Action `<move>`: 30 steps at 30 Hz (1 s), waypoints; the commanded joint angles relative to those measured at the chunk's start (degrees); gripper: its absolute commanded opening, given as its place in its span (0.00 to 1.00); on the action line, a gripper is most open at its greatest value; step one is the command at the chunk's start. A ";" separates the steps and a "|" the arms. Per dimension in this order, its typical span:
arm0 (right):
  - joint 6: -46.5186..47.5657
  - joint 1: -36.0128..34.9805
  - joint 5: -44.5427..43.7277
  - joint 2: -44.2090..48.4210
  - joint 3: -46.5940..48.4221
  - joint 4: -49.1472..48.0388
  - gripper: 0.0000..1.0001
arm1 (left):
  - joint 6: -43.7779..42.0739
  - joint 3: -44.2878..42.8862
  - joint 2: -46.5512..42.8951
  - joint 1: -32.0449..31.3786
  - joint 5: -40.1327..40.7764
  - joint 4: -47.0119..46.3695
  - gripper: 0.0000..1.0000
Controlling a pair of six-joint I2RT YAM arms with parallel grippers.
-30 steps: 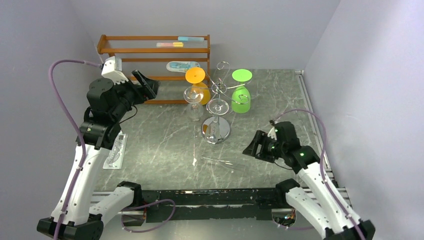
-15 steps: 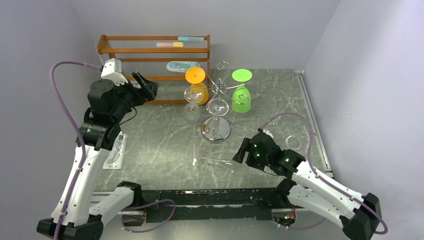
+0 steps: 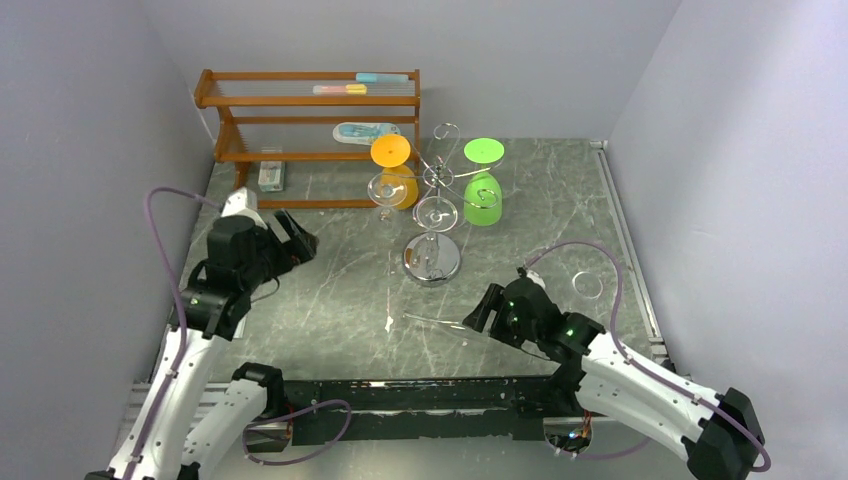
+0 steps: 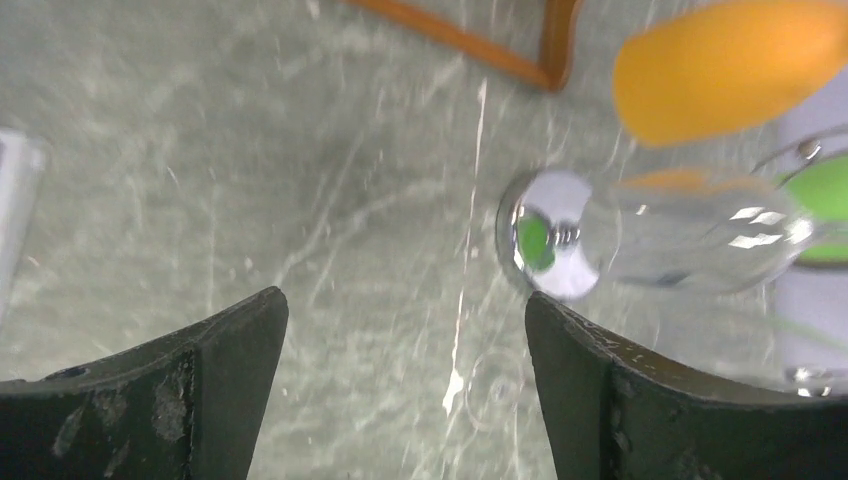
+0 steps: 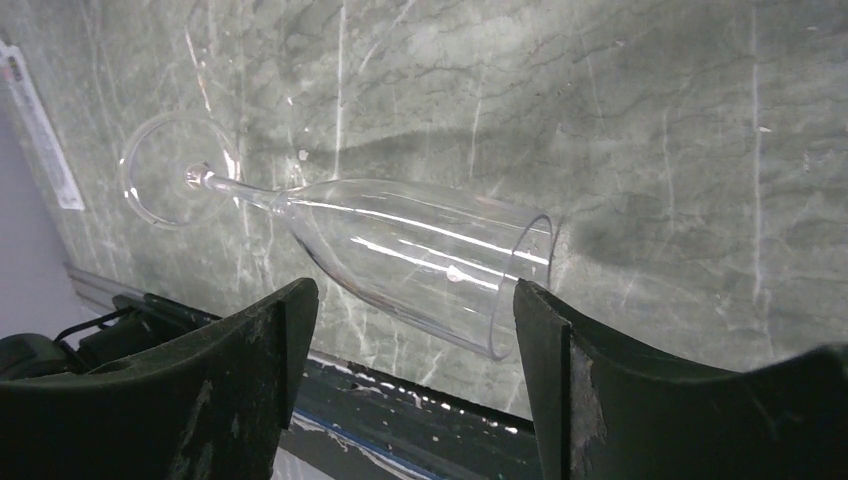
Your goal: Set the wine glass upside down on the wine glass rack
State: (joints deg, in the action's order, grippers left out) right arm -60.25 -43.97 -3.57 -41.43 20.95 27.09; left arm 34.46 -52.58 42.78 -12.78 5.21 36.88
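A clear wine glass (image 3: pixel 438 322) lies on its side on the marble table near the front. In the right wrist view its bowl (image 5: pixel 420 258) points right and its foot points left. My right gripper (image 3: pixel 476 311) is open, its jaws low on either side of the bowl's rim (image 5: pixel 410 300), not touching it. The chrome wine glass rack (image 3: pixel 432 222) stands mid-table with an orange glass (image 3: pixel 393 170), a green glass (image 3: pixel 483 195) and two clear glasses (image 3: pixel 384 192) hanging upside down. My left gripper (image 3: pixel 297 242) is open and empty (image 4: pixel 405 305), left of the rack.
An orange-brown wooden shelf rack (image 3: pixel 310 100) stands at the back left, with a small box (image 3: pixel 270 176) inside it. A clear ring (image 3: pixel 587 285) lies on the table at the right. The rack's mirror base (image 4: pixel 545 245) shows in the left wrist view.
My left arm has pulled back from the shelf and dropped toward the near left. My right gripper has moved left and down to the lying glass's rim.
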 commanded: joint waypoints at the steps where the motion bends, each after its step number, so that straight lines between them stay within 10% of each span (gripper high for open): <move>1: -2.03 -0.40 -0.13 2.40 -2.40 -6.35 0.75 | 3.69 9.47 -1.77 0.51 -12.90 0.70 0.91; 9: -3.49 -0.39 0.23 5.07 -5.89 -9.95 0.74 | 11.96 31.67 3.05 -0.53 -42.72 -28.01 0.88; 20: -2.75 -0.40 0.66 7.36 -7.44 -11.79 0.68 | 14.71 33.89 20.84 -14.30 -38.31 -50.04 0.85; 30: -0.84 -0.35 3.29 10.14 -6.25 -13.53 0.53 | 10.73 30.56 26.78 -17.18 -33.75 -46.45 0.47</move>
State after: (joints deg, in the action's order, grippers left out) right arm -62.46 -43.97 -1.17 -33.23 13.93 16.05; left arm 48.42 -19.51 69.12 -29.36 -31.97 -10.59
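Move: The wine glass lies on its side, foot towards the left hand: its middle is about 28 cm right, 10 cm back and 22 cm below that hand, its foot some 9 cm nearer. The rack's round base sits about 3 cm ahead of the left hand, 27 cm right and 24 cm below. From the right hand, the glass's middle is about 8 cm left, 1 cm ahead and 4 cm lower; the rack base is 14 cm ahead and 9 cm left. Left hand swoops some 25 cm down, right and back to the glass's foot, half-closing; right fingers narrow by the bowl. ##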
